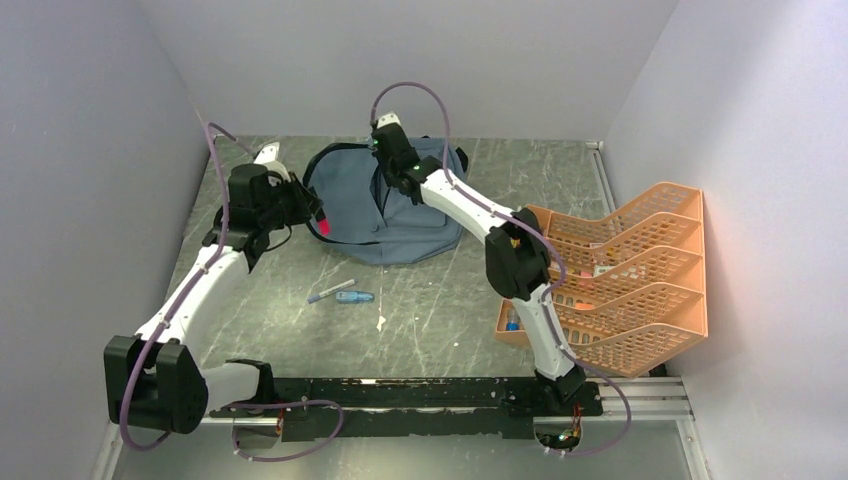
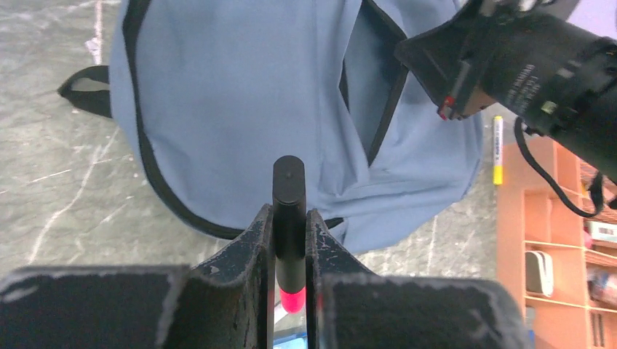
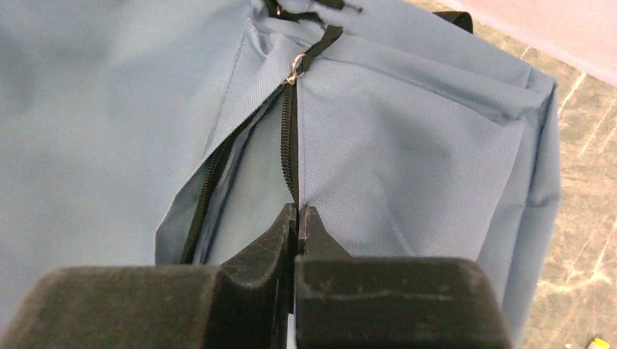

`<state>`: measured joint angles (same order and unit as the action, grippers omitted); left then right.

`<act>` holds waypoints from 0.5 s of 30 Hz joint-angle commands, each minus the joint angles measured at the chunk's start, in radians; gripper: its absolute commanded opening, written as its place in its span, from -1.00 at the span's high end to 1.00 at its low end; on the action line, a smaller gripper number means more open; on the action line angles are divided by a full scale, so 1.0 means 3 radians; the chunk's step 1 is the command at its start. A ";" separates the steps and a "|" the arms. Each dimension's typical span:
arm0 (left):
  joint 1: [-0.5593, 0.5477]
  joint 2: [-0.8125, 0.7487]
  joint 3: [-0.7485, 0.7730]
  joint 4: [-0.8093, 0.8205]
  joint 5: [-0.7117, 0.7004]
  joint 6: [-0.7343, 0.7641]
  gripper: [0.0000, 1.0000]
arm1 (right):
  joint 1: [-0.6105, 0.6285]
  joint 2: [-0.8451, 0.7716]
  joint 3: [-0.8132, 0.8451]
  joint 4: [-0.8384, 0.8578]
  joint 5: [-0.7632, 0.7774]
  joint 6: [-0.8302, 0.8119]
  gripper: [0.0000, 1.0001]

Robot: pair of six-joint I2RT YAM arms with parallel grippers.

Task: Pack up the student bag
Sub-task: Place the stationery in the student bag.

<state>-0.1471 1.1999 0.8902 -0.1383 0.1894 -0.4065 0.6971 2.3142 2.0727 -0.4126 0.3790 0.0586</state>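
The slate blue student bag [image 1: 415, 215] lies flat at the back middle of the table, its black zip partly undone. My right gripper [image 3: 297, 214] is shut on the zip edge of the bag [image 3: 407, 145], below the metal zip pull [image 3: 295, 69]. From above, the right gripper [image 1: 390, 180] sits over the bag's middle. My left gripper [image 2: 289, 214] is shut on a black marker [image 2: 289, 185] with a pink end, held just left of the bag [image 2: 240, 109]. From above, the left gripper [image 1: 315, 215] hovers at the bag's left edge.
An orange mesh tray organiser [image 1: 640, 270] stands at the right and holds small items. A blue screwdriver [image 1: 353, 297], a grey pen [image 1: 330, 292] and a white scrap [image 1: 381, 322] lie on the table in front of the bag. A yellow marker [image 2: 498, 149] lies beside the organiser.
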 commanded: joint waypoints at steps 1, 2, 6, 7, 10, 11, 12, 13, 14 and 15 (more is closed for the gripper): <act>0.0015 0.0090 0.0237 0.0227 0.0274 -0.0209 0.90 | 0.0013 -0.0517 -0.0318 0.0207 -0.0465 -0.0056 1.00; 0.0015 0.0113 0.0279 0.0248 0.0274 -0.0259 0.90 | 0.0013 -0.0626 -0.0464 0.0302 -0.0538 -0.0060 1.00; 0.0008 0.0214 0.0374 0.0415 0.0228 -0.0595 0.90 | 0.0013 -0.0910 -0.0872 0.0513 -0.0761 0.0003 1.00; 0.0005 0.0241 0.0387 0.0479 0.0231 -0.0686 0.90 | 0.0013 -0.0960 -0.0920 0.0525 -0.0780 0.0033 1.00; -0.0072 0.0314 0.0363 0.0787 0.0128 -0.0936 0.90 | 0.0006 -0.1071 -0.1053 0.0572 -0.0837 0.0112 1.00; -0.0141 0.0320 0.0320 0.0905 0.0023 -0.0988 0.90 | 0.0006 -0.1104 -0.1094 0.0592 -0.0855 0.0146 1.00; -0.0228 0.0321 0.0262 0.1102 -0.0128 -0.1011 0.90 | 0.0001 -0.1135 -0.1133 0.0609 -0.0886 0.0186 1.00; -0.0316 0.0332 0.0205 0.1199 -0.0269 -0.1029 0.90 | -0.0008 -0.1160 -0.1156 0.0628 -0.0939 0.0230 1.00; -0.0402 0.0354 0.0148 0.1391 -0.0358 -0.1045 0.90 | -0.0024 -0.1178 -0.1172 0.0633 -0.0992 0.0284 1.00; -0.0469 0.0394 0.0099 0.1531 -0.0415 -0.1051 0.90 | -0.0036 -0.1190 -0.1175 0.0633 -0.1049 0.0327 1.00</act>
<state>-0.2077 1.2968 0.9630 0.0822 0.1741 -0.6563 0.6930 2.0300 1.7329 -0.2737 0.1524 0.0914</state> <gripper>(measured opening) 0.161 0.016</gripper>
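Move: The marker in the left hand is bound for the front pocket's mouth, which lies about 10 cm ahead of that hand, 11 cm to its right and 9 cm below. The white pen lies on the table some 8 cm back from the left hand and 1 cm right, and the light-blue highlighter 10 cm back and 6 cm right, both about 19 cm below. From the right hand, which already pinches the pocket's edge, the mouth's middle is about 3 cm back, 1 cm left and 2 cm below. The left hand keeps its grip on the black marker with the pink cap and climbs about 5 cm while going roughly 4 cm forward and 4 cm right, over the bag towards the pocket's mouth, rolling some 15 degrees so that its left side dips. The right hand, fingers still shut on the pocket's edge, draws that edge back towards the base by about 5 cm and lifts it nearly 4 cm, most of the lift coming early, with a slight roll raising its left side and a slight counter-clockwise turn. ##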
